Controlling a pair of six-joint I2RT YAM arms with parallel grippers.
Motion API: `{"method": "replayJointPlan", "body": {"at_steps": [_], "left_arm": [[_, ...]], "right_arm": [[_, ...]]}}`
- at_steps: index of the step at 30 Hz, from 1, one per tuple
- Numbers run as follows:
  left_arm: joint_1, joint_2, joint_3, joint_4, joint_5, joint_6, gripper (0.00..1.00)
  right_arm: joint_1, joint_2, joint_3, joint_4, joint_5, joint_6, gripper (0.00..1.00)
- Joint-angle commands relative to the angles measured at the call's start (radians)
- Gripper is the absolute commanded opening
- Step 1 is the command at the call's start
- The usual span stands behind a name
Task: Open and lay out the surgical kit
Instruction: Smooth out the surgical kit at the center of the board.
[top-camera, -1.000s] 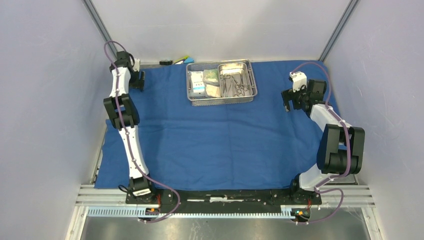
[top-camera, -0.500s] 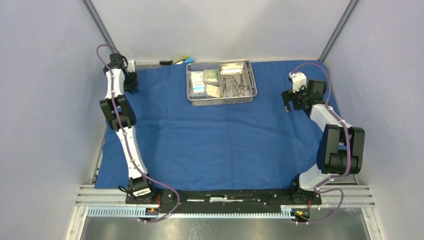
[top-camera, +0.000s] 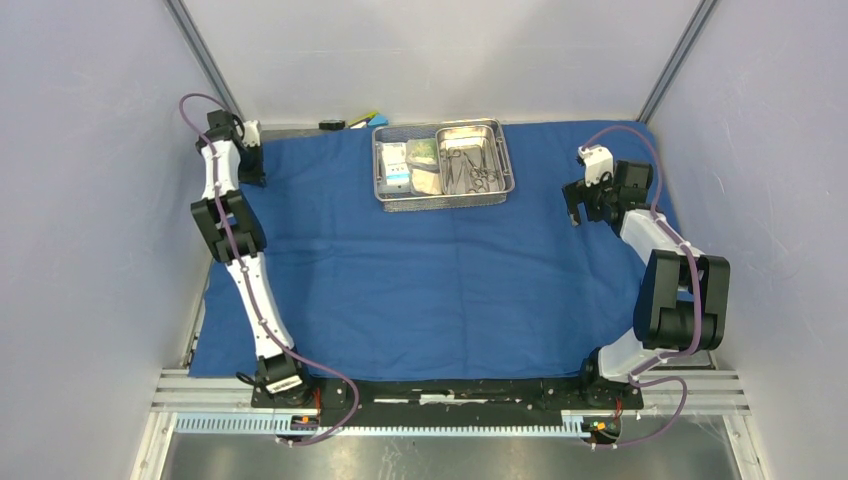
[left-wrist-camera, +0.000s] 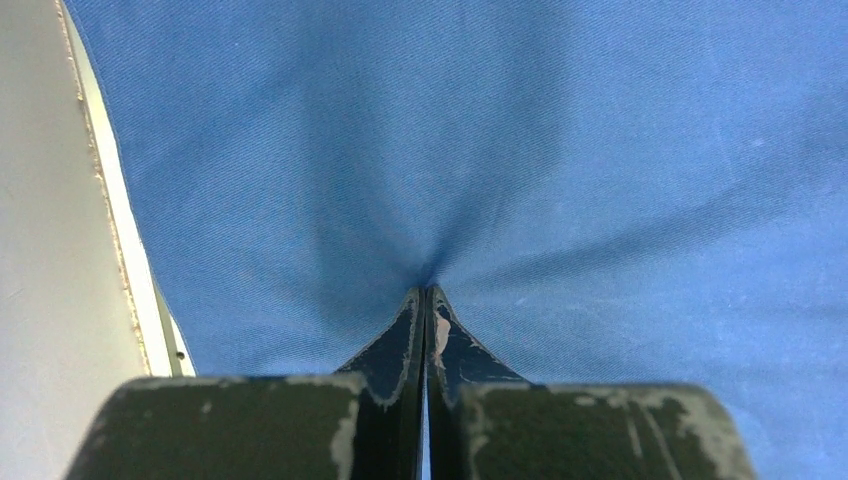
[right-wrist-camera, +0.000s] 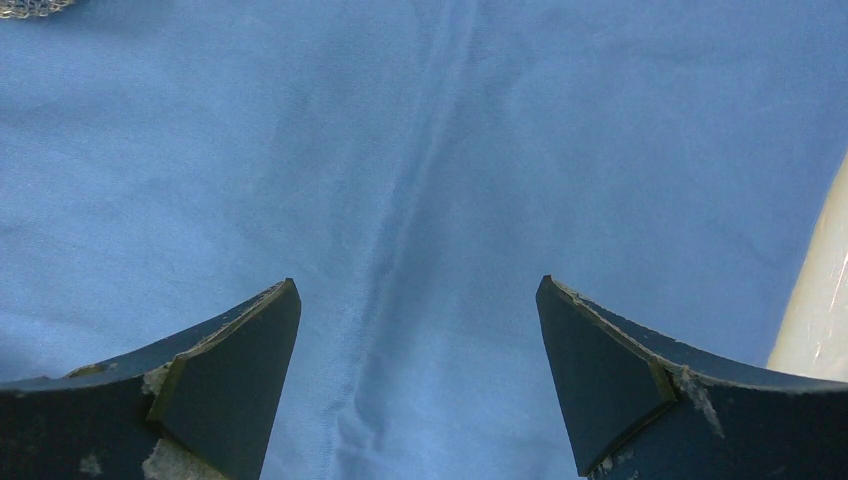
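Note:
The blue cloth wrap (top-camera: 420, 285) lies spread flat over the table. On its far middle stands the wire-mesh tray (top-camera: 440, 203). Inside it are the smaller steel pan (top-camera: 506, 150) with the slim instruments (top-camera: 468, 170), and the packets (top-camera: 408, 163) to the left of the pan. My left gripper (top-camera: 252, 162) is at the cloth's far left corner. In the left wrist view it (left-wrist-camera: 427, 292) is shut on a pinch of the cloth (left-wrist-camera: 560, 150), which puckers toward the tips. My right gripper (top-camera: 576, 212) hovers open over the cloth's right side (right-wrist-camera: 418, 290) with nothing between its fingers.
A small yellow and blue block toy (top-camera: 366, 120) lies behind the cloth next to the tray's far left corner. Grey walls enclose the table on three sides. The cloth's left edge and bare table (left-wrist-camera: 60, 250) show in the left wrist view.
My left arm has moved slightly left at the cloth's far left corner, and its gripper has gone from open to shut on the cloth. The right arm has not moved.

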Motion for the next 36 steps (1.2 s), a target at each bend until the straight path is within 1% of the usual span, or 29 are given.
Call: {"method": "replayJointPlan", "body": {"at_steps": [1,2,3,5,7,9,11,15,16,17,18,19,21,23,26,29,32,34,36], "left_arm": [[0.032,-0.069,-0.104,0.005,0.042,-0.037,0.02],[0.037,-0.108,-0.134,0.024,0.069,-0.038,0.03],[0.04,-0.155,-0.175,0.057,0.099,-0.041,0.07],[0.044,-0.253,-0.266,0.132,0.138,-0.041,0.19],[0.044,-0.358,-0.365,0.221,0.164,-0.038,0.34],[0.041,-0.43,-0.428,0.277,0.178,-0.045,0.46],[0.035,-0.459,-0.431,0.265,0.196,-0.053,0.52],[0.034,-0.495,-0.457,0.241,0.293,-0.109,0.63],[0.035,-0.511,-0.486,0.254,0.326,-0.128,0.69],[0.034,-0.529,-0.527,0.284,0.349,-0.149,0.79],[0.034,-0.551,-0.576,0.319,0.374,-0.182,0.93],[0.033,-0.567,-0.615,0.357,0.395,-0.212,1.0],[0.024,-0.568,-0.648,0.382,0.412,-0.233,1.0],[0.008,-0.534,-0.619,0.354,0.391,-0.232,1.0],[-0.024,-0.457,-0.531,0.29,0.31,-0.209,1.0],[-0.05,-0.38,-0.454,0.238,0.229,-0.18,1.0],[-0.064,-0.303,-0.392,0.211,0.159,-0.148,1.0],[-0.071,-0.248,-0.332,0.177,0.129,-0.132,1.0],[-0.074,-0.185,-0.248,0.121,0.102,-0.129,1.0]], "right_arm": [[0.002,-0.042,-0.001,-0.001,-0.022,-0.005,0.96],[0.002,-0.052,-0.005,-0.003,-0.037,-0.006,0.96],[0.002,-0.066,-0.013,-0.002,-0.054,-0.008,0.96],[0.002,-0.095,-0.029,-0.001,-0.08,-0.013,0.96],[0.002,-0.122,-0.041,-0.006,-0.083,-0.018,0.96],[0.002,-0.139,-0.049,-0.005,-0.078,-0.019,0.96],[0.002,-0.149,-0.056,0.003,-0.073,-0.012,0.96],[0.007,-0.163,-0.06,0.017,-0.103,0.025,0.96],[0.011,-0.171,-0.068,0.033,-0.106,0.037,0.96],[0.017,-0.179,-0.075,0.049,-0.108,0.046,0.97],[0.028,-0.186,-0.083,0.07,-0.105,0.055,0.97],[0.04,-0.19,-0.084,0.083,-0.095,0.063,0.97],[0.069,-0.18,-0.071,0.112,-0.06,0.089,0.98],[0.102,-0.153,-0.045,0.131,-0.012,0.117,0.98],[0.138,-0.082,0.02,0.14,0.095,0.144,0.98],[0.143,-0.01,0.079,0.125,0.152,0.159,0.98],[0.141,0.029,0.109,0.096,0.21,0.129,0.98],[0.142,0.046,0.114,0.095,0.236,0.117,0.98],[0.141,0.087,0.148,0.045,0.262,0.113,0.98]]}}
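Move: The left gripper is shut on a pinch of the blue cloth; the cloth patch it goes to next lies about 9 cm to its right, level ahead. Its neighbours are the instrument basket, middle some 44 cm right and 5 cm farther out, and the black toy, about 17 cm right and 20 cm ahead. The basket's middle is roughly 35 cm left of the right gripper, 16 cm ahead and 4 cm lower. Open the left gripper wide to let go of the cloth while drawing back some 4 cm and lifting about 13 cm, then carry it about 8 cm right towards the basket and lower it 9 cm, coming forward again over the next patch, tilted some 15 degrees left side down. Meanwhile bring the open right gripper up and left, then forward, nearer the basket. ##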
